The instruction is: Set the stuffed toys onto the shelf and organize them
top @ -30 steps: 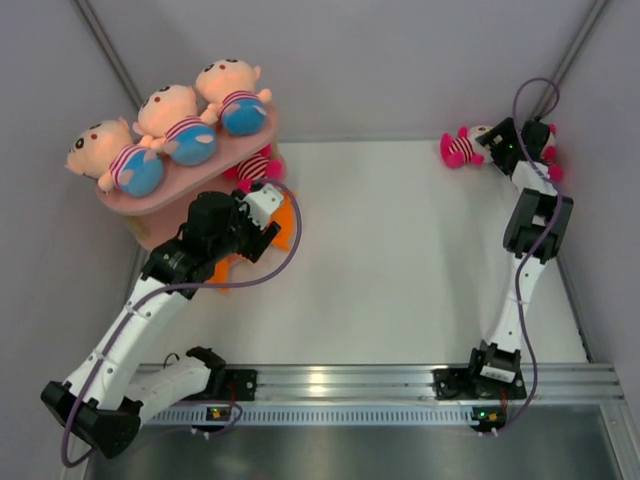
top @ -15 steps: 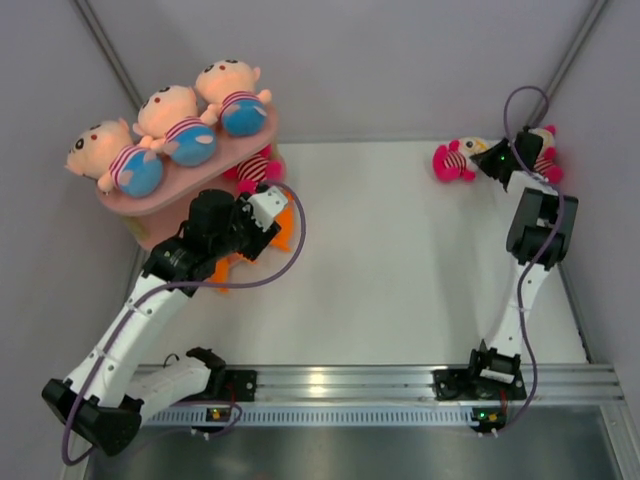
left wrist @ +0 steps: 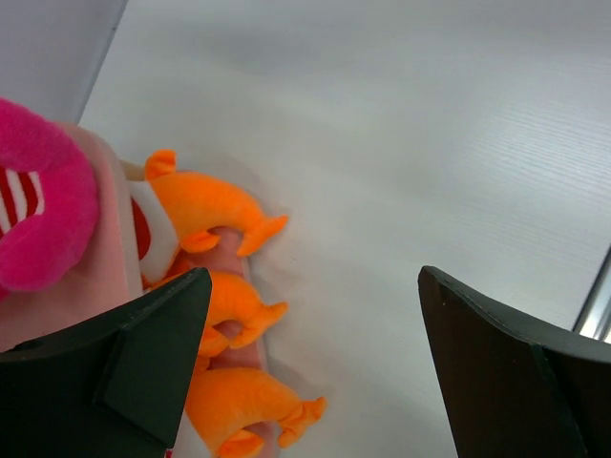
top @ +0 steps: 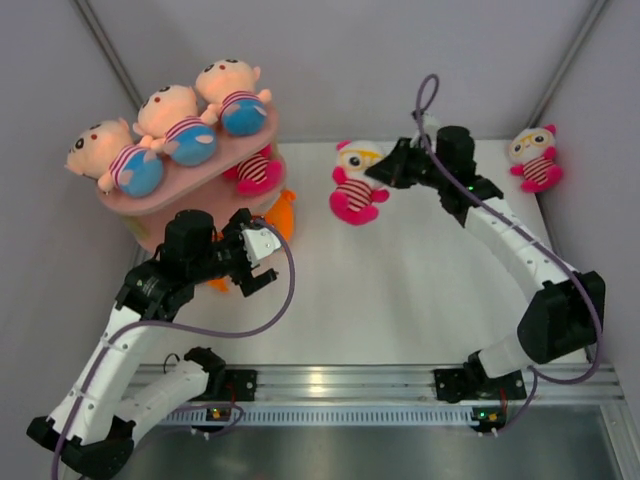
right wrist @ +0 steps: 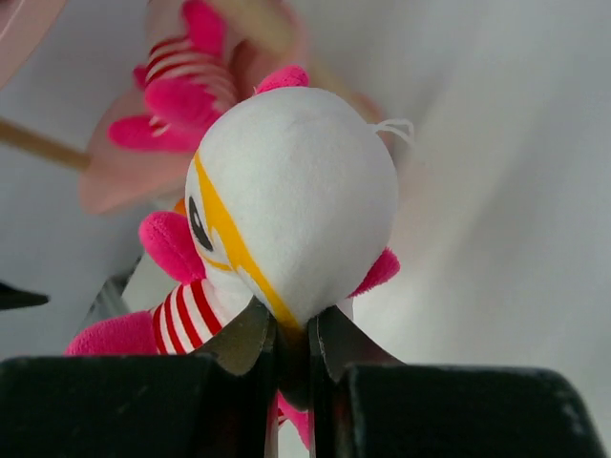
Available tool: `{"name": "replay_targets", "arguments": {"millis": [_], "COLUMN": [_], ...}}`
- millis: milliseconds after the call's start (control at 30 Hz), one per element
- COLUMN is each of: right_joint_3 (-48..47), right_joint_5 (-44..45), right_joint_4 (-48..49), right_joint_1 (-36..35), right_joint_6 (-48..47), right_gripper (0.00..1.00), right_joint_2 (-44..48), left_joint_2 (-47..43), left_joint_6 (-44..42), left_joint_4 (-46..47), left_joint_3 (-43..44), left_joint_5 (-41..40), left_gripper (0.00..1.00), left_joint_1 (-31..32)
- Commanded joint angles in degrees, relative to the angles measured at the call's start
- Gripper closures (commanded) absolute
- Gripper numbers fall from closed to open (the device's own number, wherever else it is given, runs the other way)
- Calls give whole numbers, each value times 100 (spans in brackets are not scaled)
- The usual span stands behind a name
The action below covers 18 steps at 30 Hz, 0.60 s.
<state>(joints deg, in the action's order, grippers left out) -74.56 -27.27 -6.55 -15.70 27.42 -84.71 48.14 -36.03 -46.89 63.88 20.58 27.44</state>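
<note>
The pink shelf (top: 205,172) stands at the far left with three boy stuffed toys (top: 172,120) lying on its top board. A white, pink-eared toy (top: 255,170) sits on a lower tier. My right gripper (top: 375,175) is shut on another white toy with yellow glasses (top: 352,188), hanging above the table's middle back. In the right wrist view the jaws (right wrist: 294,334) pinch the base of its head (right wrist: 296,191), and the shelf (right wrist: 119,176) is behind it. A third white toy (top: 535,160) lies at the far right. My left gripper (top: 268,255) is open and empty beside the shelf.
Orange plush animals (left wrist: 215,215) line the shelf's bottom board (left wrist: 105,277), just behind and beneath my left gripper (left wrist: 310,372). A pink plush leg (left wrist: 38,210) overhangs them. Grey walls close in the back and both sides.
My right arm has swung from the far right corner to the middle back, shut on a white toy and carrying it. My left gripper has drawn back from the shelf and opened.
</note>
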Motion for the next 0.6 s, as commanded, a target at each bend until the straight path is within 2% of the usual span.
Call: {"name": "replay_targets", "arguments": {"millis": [0,67,167,367,567], "right_joint_3": [83,-93,-383,-682,-787], "right_joint_5": [116,204,169,345,441], "right_joint_4": [-216,-50,-31,-110,-101], "right_joint_1": [-1160,-1801,-2312,-3007,-3307], "right_joint_6": [246,447,615,738,818], "right_gripper": [100,100,100,100,100], "right_joint_2": [-19,-142,-353,-626,-784], "left_joint_2": [-287,-428,-647,-912,-877], "left_joint_6": [-247,-150,-88,-89,-158], "left_joint_4": [-285,-294,-285,-276,-276], "left_joint_3": [-199,-261,-428,-675,-561], "left_joint_5": [1061,1255,1230,1203,1212], "left_gripper": [4,3,3,2,2], "left_joint_1": [16,33,42,33,33]}}
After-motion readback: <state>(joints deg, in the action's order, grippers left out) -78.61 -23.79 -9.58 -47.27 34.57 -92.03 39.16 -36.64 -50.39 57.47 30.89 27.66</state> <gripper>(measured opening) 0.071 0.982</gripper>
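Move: The right hand, with the held stuffed toy pinched at the neck, is bound for the left gripper, which waits open about 27 cm to its left, 21 cm back and roughly level with it. From the right hand, the nearest orange toy is some 24 cm left, 2 cm ahead and 19 cm lower; the shelved pink toy is about 29 cm left, 3 cm ahead and 5 cm lower. The held toy lies some 21 cm ahead of the left hand, 22 cm to its right and 2 cm lower. Still pinching the stuffed toy by the neck, the right hand sweeps about 25 cm left and back towards the left gripper, fast at first and then slowing, swinging some 25 degrees counter-clockwise and tipping slightly down. The left hand, fingers kept wide open, backs off about 5 cm and turns slightly clockwise; whether its finger touches the toy can't be made out. ##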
